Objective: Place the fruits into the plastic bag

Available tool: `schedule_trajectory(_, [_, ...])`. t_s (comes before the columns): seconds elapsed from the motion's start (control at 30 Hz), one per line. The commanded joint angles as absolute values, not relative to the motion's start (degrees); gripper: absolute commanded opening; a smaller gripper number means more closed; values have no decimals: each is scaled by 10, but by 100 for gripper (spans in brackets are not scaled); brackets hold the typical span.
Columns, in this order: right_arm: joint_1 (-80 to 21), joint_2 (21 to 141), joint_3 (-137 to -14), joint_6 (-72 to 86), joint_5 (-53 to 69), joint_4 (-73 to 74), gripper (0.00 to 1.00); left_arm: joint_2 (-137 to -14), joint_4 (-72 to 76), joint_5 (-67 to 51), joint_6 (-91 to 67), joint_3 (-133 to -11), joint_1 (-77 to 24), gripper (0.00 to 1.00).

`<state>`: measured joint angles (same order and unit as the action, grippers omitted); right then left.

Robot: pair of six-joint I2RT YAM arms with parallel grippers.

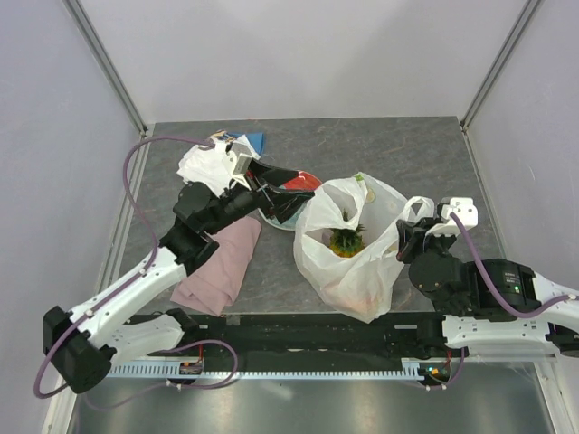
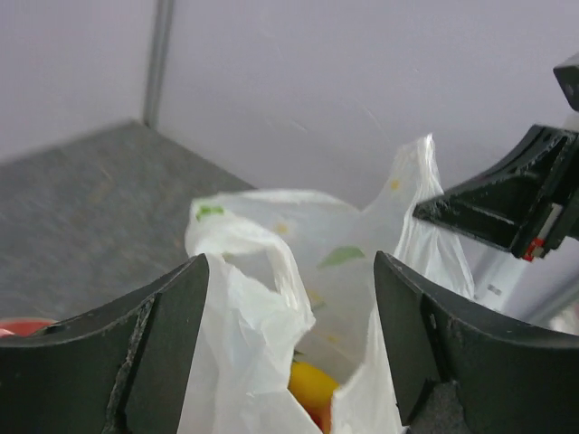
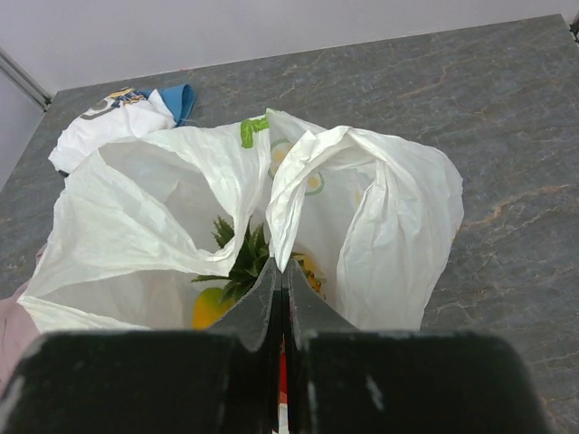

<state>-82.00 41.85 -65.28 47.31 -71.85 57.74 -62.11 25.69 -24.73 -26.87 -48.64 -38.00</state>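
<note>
The plastic bag (image 1: pixel 348 258) stands open mid-table, white with lemon and leaf print. Inside it I see the pineapple (image 1: pixel 346 240) with its green crown (image 3: pixel 240 258) and a yellow mango (image 3: pixel 210 309); the mango also shows in the left wrist view (image 2: pixel 312 384). A red fruit is partly hidden. My right gripper (image 3: pixel 283 269) is shut on the bag's near handle loop (image 3: pixel 298 194) and holds it up; it sits at the bag's right side (image 1: pixel 409 237). My left gripper (image 2: pixel 289 344) is open and empty, just left of the bag (image 2: pixel 262 271), above the plate (image 1: pixel 282 194).
A red-and-teal plate (image 1: pixel 306 184) lies under my left gripper. A pink cloth (image 1: pixel 217 267) lies at the front left. A white folded cloth (image 1: pixel 206 163) lies at the back left and shows in the right wrist view (image 3: pixel 113 127). Walls enclose the table.
</note>
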Motion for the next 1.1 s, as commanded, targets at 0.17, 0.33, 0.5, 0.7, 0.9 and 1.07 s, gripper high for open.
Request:
schedule_trajectory(0.17, [-821,416,-651,486,-720,576,0,-723,12,-3,122,-656,-568,79])
schedule_trajectory(0.33, [-821,400,-642,499,-713,580,0,-829,-74,-19,142,-757,-611,77])
schedule_trajectory(0.5, [-821,379,-635,507,-712,586,0,-910,-173,-4,132,-860,-613,74])
schedule_trajectory(0.7, [-821,367,-631,511,-715,590,0,-948,-210,62,144,-880,-625,74])
schedule_trajectory(0.9, [-821,364,-628,515,-719,592,0,-944,-216,144,163,-866,-657,74])
schedule_trajectory(1.07, [-822,362,-627,518,-716,594,0,-932,-198,223,164,-828,-682,77])
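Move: The bag's left handle, a loose strip of its rim, lies from the open left hand about 12 cm to the right, level with it fore and aft, and some 13 cm lower. Below that, in the bag, sits the pineapple, 12 cm right, 2 cm back and 26 cm down; the plate is 13 cm ahead, 2 cm left and 35 cm down. From the right hand, the left handle is about 7 cm ahead, 12 cm left and 10 cm lower. The left hand rises about 3.5 cm, then swings some 12 cm right and sinks to end about 12 cm below its start, rolling roughly 55 degrees so that its fingers tip from pointing level to slanting down over the bag's mouth, staying wide open around the left handle. The right hand keeps its pinch on the other handle, holding that side of the bag up while easing about 1.5 cm to its right. ##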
